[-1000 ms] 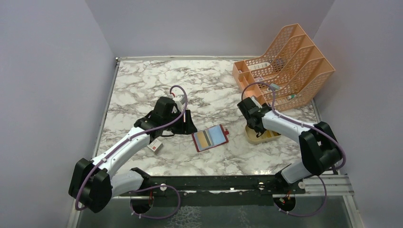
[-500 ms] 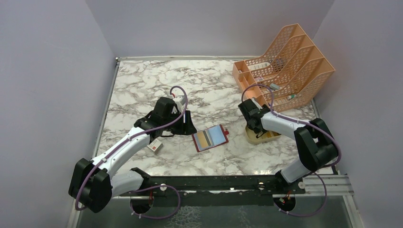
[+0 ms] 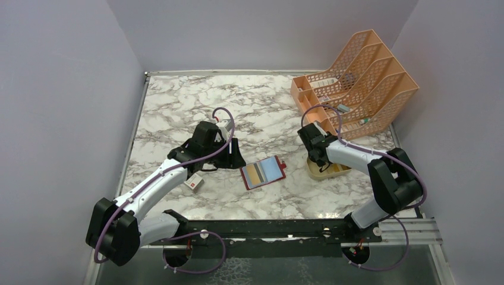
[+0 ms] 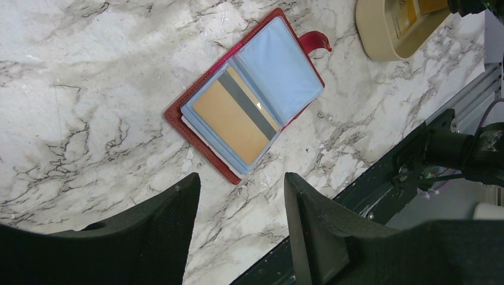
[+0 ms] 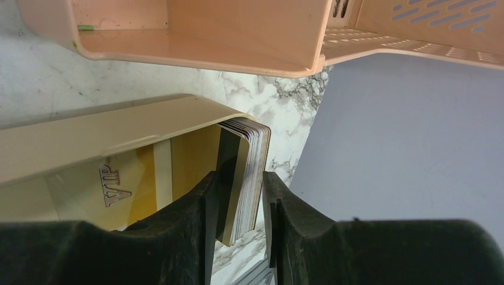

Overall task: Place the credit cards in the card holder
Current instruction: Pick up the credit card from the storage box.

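The card holder (image 3: pixel 263 172) lies open on the marble, dark red with blue sleeves. A gold credit card (image 4: pixel 235 122) with a grey stripe sits in its left sleeve (image 4: pixel 249 113). My left gripper (image 3: pixel 229 151) (image 4: pixel 241 178) hovers open just left of it, holding nothing. My right gripper (image 3: pixel 323 162) (image 5: pixel 239 175) reaches into the beige tray (image 3: pixel 324 173), its fingers close on either side of an upright stack of credit cards (image 5: pixel 246 172). Whether the pads press the stack is unclear. A gold card marked VIP (image 5: pixel 119 184) lies flat in the tray.
An orange mesh file rack (image 3: pixel 356 77) (image 5: pixel 208 35) stands just behind the tray at the back right. A small white box (image 3: pixel 193 183) lies by the left forearm. The tray's rim (image 5: pixel 119 127) runs close by my right fingers, and purple walls enclose the table.
My right jaws have narrowed around the card stack, and the right elbow shifted slightly left. The left arm and the card holder have not moved.
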{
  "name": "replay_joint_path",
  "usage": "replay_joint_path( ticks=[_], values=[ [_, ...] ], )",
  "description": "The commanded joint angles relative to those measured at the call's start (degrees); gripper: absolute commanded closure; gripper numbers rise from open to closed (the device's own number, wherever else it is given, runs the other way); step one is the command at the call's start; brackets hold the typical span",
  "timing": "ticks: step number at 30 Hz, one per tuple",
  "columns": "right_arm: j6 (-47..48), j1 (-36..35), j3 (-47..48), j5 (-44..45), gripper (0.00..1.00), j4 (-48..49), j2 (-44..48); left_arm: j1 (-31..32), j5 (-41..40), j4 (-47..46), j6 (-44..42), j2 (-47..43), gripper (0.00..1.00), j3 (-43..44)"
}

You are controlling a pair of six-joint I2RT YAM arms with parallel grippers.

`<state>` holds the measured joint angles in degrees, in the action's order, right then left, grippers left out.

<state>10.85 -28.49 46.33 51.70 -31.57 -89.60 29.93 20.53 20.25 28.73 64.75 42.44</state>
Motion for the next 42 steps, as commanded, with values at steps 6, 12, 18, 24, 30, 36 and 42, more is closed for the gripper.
replay_joint_path(
  ticks=[6,12,18,24,30,36,42],
  values=[
    [1.36,0.22,-0.96,1.13,0.74,2.9,0.8,-0.49,0.45,0.29,-0.56,-0.19,0.43,1.69],
    [1.29,0.2,-0.47,0.65,0.8,2.48,1.15,-0.49,0.54,0.29,-0.56,-0.06,0.43,1.69],
    [0.25,0.21,0.6,0.46,0.82,1.13,1.52,-0.47,0.51,0.19,-0.59,-0.03,0.43,1.69],
    [-0.19,0.2,0.88,0.65,0.85,0.65,1.91,-0.58,0.53,0.24,-0.57,-0.02,0.43,1.52],
    [-1.16,0.2,1.4,1.2,0.89,-0.3,2.33,-0.58,0.51,0.24,-0.39,-0.01,0.43,1.33],
    [-1.88,0.19,2.57,0.58,0.93,-1.37,3.67,-0.58,0.42,0.21,-0.42,0.27,0.43,1.33],
    [-2.86,0.21,4.91,-4.05,0.99,-3.98,5.42,-0.58,0.46,0.22,-0.27,0.37,0.43,1.42]
  ],
)
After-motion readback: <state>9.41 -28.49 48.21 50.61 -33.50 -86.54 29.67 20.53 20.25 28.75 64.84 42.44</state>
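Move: The right hand is already at the card stack in the storage box: its upper edge is between the open fingertips, its middle roughly 2 cm below and 1 cm right of them. The storage box's middle lies about 5 cm left and 3 cm back, the card holder some 29 cm left and 5 cm back, the orange rack about 20 cm ahead. For the left hand, the card stack is roughly 36 cm right and 2 cm ahead. The right fingers close almost fully, pinching the stack's face-side card at its edge, then rise about 1.5 cm. ##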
